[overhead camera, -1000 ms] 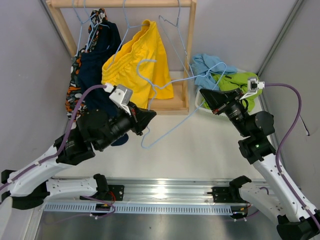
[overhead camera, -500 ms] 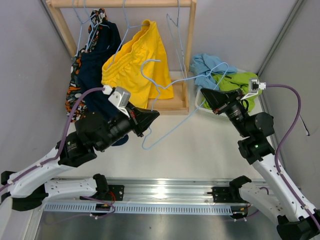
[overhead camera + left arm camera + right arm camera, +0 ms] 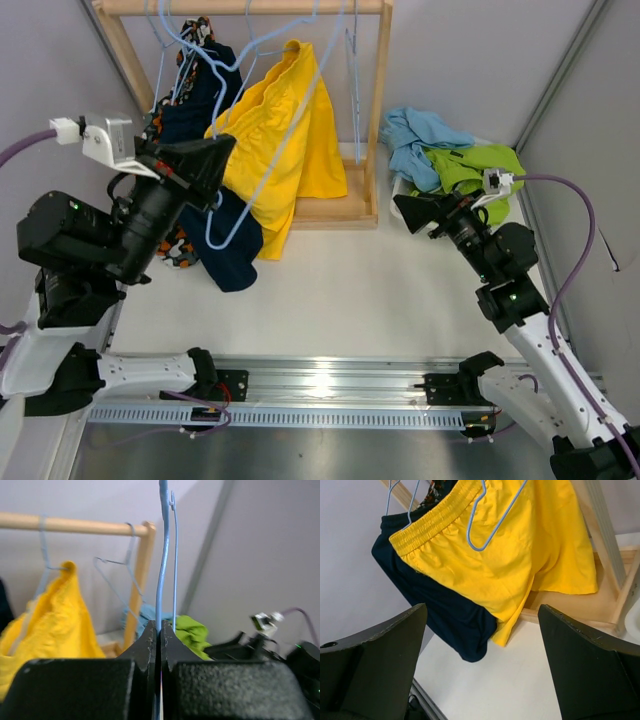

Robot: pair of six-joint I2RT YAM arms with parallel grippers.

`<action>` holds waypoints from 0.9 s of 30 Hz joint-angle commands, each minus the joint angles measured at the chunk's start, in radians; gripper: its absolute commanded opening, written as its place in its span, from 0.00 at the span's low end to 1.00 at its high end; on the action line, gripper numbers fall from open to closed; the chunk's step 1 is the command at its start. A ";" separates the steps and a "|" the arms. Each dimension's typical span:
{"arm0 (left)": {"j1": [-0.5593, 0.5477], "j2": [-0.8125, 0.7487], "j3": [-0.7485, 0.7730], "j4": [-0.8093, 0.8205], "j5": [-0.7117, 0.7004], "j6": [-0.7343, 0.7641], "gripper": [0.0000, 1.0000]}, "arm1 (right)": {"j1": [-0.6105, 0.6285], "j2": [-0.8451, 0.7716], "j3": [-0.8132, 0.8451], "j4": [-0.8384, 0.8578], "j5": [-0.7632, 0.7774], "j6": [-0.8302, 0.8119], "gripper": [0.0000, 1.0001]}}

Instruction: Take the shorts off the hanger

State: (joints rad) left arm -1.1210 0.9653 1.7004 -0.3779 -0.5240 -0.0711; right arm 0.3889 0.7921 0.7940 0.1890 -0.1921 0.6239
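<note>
My left gripper (image 3: pixel 228 146) is raised by the rack and shut on a bare light blue wire hanger (image 3: pixel 262 150) that reaches up to the wooden rail (image 3: pixel 250 7). In the left wrist view the jaws (image 3: pixel 160 626) pinch the hanger's wire (image 3: pixel 164 555). Yellow shorts (image 3: pixel 290 130) hang from the rail, with navy shorts (image 3: pixel 225 245) and camouflage shorts (image 3: pixel 157 130) to their left. Light blue shorts (image 3: pixel 415 135) and lime green shorts (image 3: pixel 475 165) lie heaped right of the rack. My right gripper (image 3: pixel 403 208) is open beside that heap and holds nothing. It faces the yellow shorts (image 3: pixel 520 545) and navy shorts (image 3: pixel 450 625).
The rack's wooden post (image 3: pixel 378 90) and base (image 3: pixel 340 208) stand between the two arms. Another empty wire hanger (image 3: pixel 352 80) hangs by the post. Grey walls close in on both sides. White tabletop (image 3: pixel 380 290) lies in front of the rack.
My left arm has swung up and to the left, carrying the hanger to the rail. My right gripper has opened, and the hanger has left it.
</note>
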 commanded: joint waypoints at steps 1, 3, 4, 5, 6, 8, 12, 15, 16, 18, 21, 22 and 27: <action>0.007 0.131 0.113 -0.090 -0.173 0.160 0.00 | -0.021 -0.072 -0.004 -0.028 0.029 -0.050 1.00; 0.026 0.177 0.180 -0.128 -0.217 0.211 0.00 | -0.027 -0.093 -0.007 -0.054 0.031 -0.056 0.99; 0.036 0.217 0.195 -0.145 -0.234 0.217 0.00 | -0.031 -0.100 -0.007 -0.071 0.029 -0.059 0.99; 0.052 0.234 0.224 -0.160 -0.231 0.212 0.00 | -0.038 -0.119 -0.009 -0.080 0.029 -0.062 0.99; 0.090 0.246 0.240 -0.189 -0.219 0.203 0.00 | -0.042 -0.126 -0.009 -0.089 0.029 -0.069 1.00; 0.147 0.272 0.255 -0.216 -0.158 0.160 0.00 | -0.048 -0.148 -0.009 -0.117 0.031 -0.079 0.99; 0.174 0.312 0.265 -0.282 -0.128 0.116 0.00 | -0.064 -0.169 -0.013 -0.152 0.026 -0.096 0.99; 0.176 0.335 0.254 -0.292 -0.140 0.102 0.00 | -0.076 -0.179 -0.019 -0.168 0.017 -0.102 0.99; 0.181 0.340 0.240 -0.288 -0.140 0.100 0.00 | -0.079 -0.180 -0.021 -0.169 0.014 -0.102 0.99; 0.196 0.357 0.235 -0.273 -0.131 0.099 0.00 | -0.085 -0.188 -0.032 -0.168 0.006 -0.099 0.99; 0.243 0.412 0.246 -0.245 -0.075 0.097 0.00 | -0.087 -0.188 -0.047 -0.157 0.000 -0.093 0.99; 0.259 0.432 0.260 -0.239 -0.055 0.099 0.00 | -0.088 -0.188 -0.050 -0.152 -0.003 -0.092 0.99; 0.386 0.657 0.529 -0.242 0.065 0.102 0.00 | -0.093 -0.191 -0.070 -0.152 -0.007 -0.096 0.99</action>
State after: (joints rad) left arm -0.7925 1.4971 2.0628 -0.6586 -0.5629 0.0414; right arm 0.3023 0.6109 0.7303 0.0170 -0.1879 0.5442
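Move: Over the rail, the clear stretch just right of the yellow shorts lies about 26 cm ahead of the left hand and 8 cm right, roughly at its height; this hand holds the empty hanger. The yellow shorts hang some 22 cm ahead, 2 cm right and 23 cm lower, the navy shorts 17 cm ahead, 12 cm left and 25 cm lower. From the right hand, that stretch is about 16 cm ahead, 12 cm left and 21 cm up. Carrying the empty hanger in shut fingers, the left hand swings forward about 15 cm towards the rail, rising slightly at first, then sinking to some 9 cm below its start, with a brief slowing before the last forward push. Its wrist rolls left side up by nearly 30 degrees, turning counter-clockwise and tipping down. The right hand, empty and open, eases right and slightly back, then sinks a little. ##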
